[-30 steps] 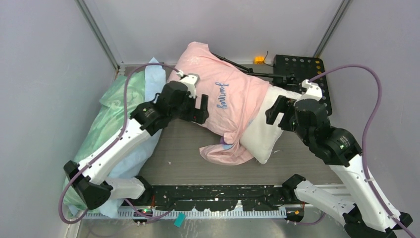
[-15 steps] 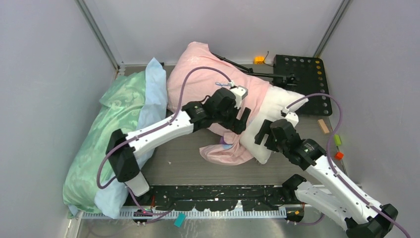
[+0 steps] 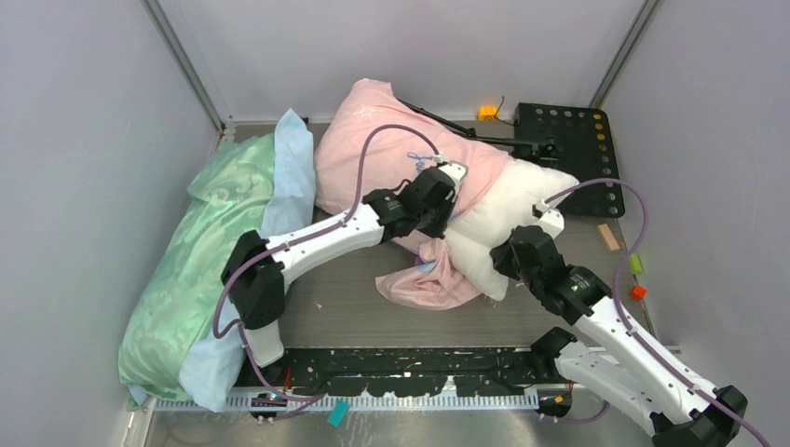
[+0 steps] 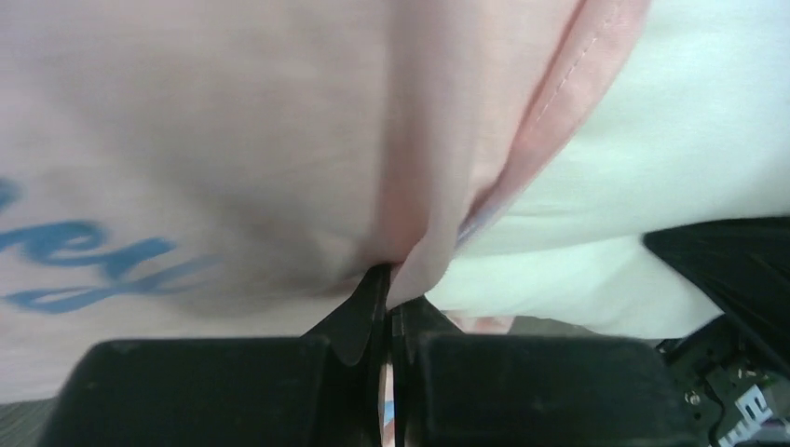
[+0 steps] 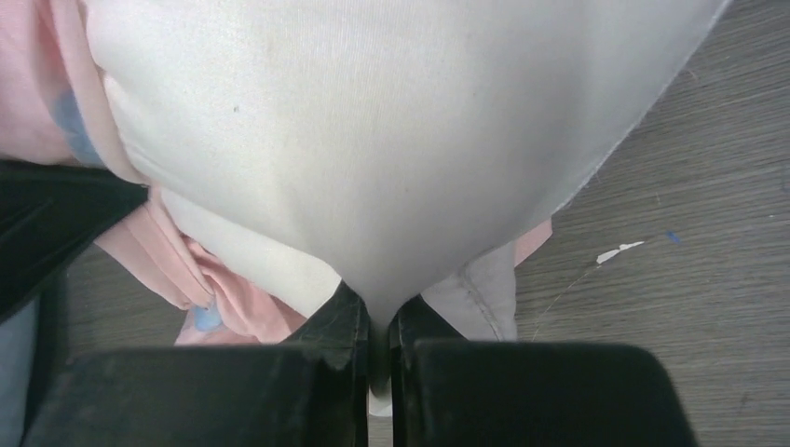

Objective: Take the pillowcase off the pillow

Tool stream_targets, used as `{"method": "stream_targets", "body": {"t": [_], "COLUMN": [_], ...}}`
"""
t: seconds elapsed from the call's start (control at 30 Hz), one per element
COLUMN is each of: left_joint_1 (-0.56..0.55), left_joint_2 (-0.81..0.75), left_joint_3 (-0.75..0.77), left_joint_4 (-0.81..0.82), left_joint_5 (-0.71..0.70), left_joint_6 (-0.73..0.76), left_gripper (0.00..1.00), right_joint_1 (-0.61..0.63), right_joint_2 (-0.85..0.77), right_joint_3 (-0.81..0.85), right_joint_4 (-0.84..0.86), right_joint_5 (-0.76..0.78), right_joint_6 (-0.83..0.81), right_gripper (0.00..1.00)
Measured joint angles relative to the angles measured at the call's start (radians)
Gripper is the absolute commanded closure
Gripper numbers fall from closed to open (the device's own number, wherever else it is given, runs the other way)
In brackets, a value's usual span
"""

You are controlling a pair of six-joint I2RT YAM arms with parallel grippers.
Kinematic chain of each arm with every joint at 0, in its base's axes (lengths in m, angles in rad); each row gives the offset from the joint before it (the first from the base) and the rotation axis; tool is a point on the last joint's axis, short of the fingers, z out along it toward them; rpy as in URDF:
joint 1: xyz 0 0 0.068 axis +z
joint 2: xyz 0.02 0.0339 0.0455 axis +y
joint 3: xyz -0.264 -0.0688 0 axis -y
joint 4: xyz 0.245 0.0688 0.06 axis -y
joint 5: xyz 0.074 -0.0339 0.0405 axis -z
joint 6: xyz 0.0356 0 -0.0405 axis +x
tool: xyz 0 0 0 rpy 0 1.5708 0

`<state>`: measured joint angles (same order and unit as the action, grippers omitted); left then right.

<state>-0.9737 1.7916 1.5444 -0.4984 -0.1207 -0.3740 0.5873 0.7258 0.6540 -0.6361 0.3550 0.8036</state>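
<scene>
The pale pink pillowcase [image 3: 391,149] with blue lettering still covers the far half of the white pillow [image 3: 512,200], whose near end sticks out bare. My left gripper [image 3: 440,219] is shut on a fold of the pillowcase [image 4: 279,140] at its open hem, right beside the white pillow [image 4: 689,140]. My right gripper [image 3: 503,264] is shut on the pillow's near corner; in the right wrist view the white fabric [image 5: 373,140] runs pinched down between the fingers [image 5: 340,321]. A loose pink flap [image 3: 419,284] lies on the table in front.
A mint green pillow [image 3: 200,251] with light blue bedding [image 3: 289,177] lies along the left wall. A black perforated plate [image 3: 568,135] sits at the back right, and small coloured blocks [image 3: 635,277] lie by the right wall. Grey walls enclose the table.
Both grippers have closed, the left on the pillowcase hem, the right on the pillow's corner. The left arm moved right across the pillowcase; the right arm came down to the pillow's near end.
</scene>
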Motion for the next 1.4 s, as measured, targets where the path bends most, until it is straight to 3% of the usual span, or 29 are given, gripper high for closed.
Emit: {"method": "stream_targets", "body": {"t": [0.17, 0.5, 0.7, 0.87, 0.93, 1.03, 1.1, 1.2, 1.4], "left_joint_1": [0.106, 0.433, 0.570, 0.611, 0.620, 0.628, 0.631, 0.636, 0.642], "left_joint_2": [-0.064, -0.241, -0.262, -0.269, -0.279, -0.306, -0.330, -0.366, -0.395], "left_joint_3": [-0.008, -0.072, -0.088, -0.107, -0.119, -0.140, -0.155, -0.175, -0.194], "left_joint_4": [-0.028, -0.095, -0.154, -0.152, -0.148, -0.145, -0.144, -0.142, -0.145], "left_joint_5": [-0.002, 0.180, 0.347, 0.443, 0.472, 0.496, 0.502, 0.508, 0.526], "left_joint_6": [0.001, -0.011, -0.036, -0.057, -0.067, -0.072, -0.072, -0.072, -0.070], "left_gripper": [1.00, 1.00, 1.00, 1.00, 1.00, 1.00, 1.00, 1.00, 0.98], "right_joint_1": [0.001, 0.018, 0.027, 0.024, 0.018, 0.011, 0.007, -0.001, -0.002], "right_joint_2": [-0.047, -0.152, -0.118, -0.061, -0.058, -0.055, -0.044, -0.016, 0.064], "right_joint_3": [0.013, 0.196, 0.271, 0.293, 0.293, 0.293, 0.295, 0.330, 0.476], "right_joint_4": [-0.019, -0.099, -0.153, -0.191, -0.203, -0.205, -0.212, -0.241, -0.295], "right_joint_5": [0.103, 0.343, 0.338, 0.286, 0.244, 0.179, 0.151, 0.119, 0.045], "right_joint_6": [0.000, -0.032, -0.049, -0.077, -0.098, -0.132, -0.154, -0.190, -0.257], "right_gripper": [1.00, 1.00, 1.00, 0.95, 0.82, 0.36, 0.23, 0.16, 0.14]}}
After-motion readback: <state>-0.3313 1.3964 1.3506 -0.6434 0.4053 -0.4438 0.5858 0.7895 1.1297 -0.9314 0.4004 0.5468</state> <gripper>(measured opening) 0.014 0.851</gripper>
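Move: Already pinched in the left hand is the pillowcase's hem; the case's main body lies about 14 cm ahead and 12 cm to the left. From that hand the exposed white pillow centres some 13 cm to the right and 2 cm ahead, and the loose pink end about 10 cm back, 5 cm left. The right hand grips the pillow's near side, with the pillow's exposed middle about 9 cm ahead and 1 cm to its right. Dragging the pinched hem off the pillow, the left hand sweeps about 20 cm left, rising some 8 cm and going forward before easing a little back, its wrist turning counter-clockwise. The right hand, still gripping the pillow, pulls up and right as a counter-hold, sinks slightly and returns left, then opens wide, lets go and lifts over the pillow. ##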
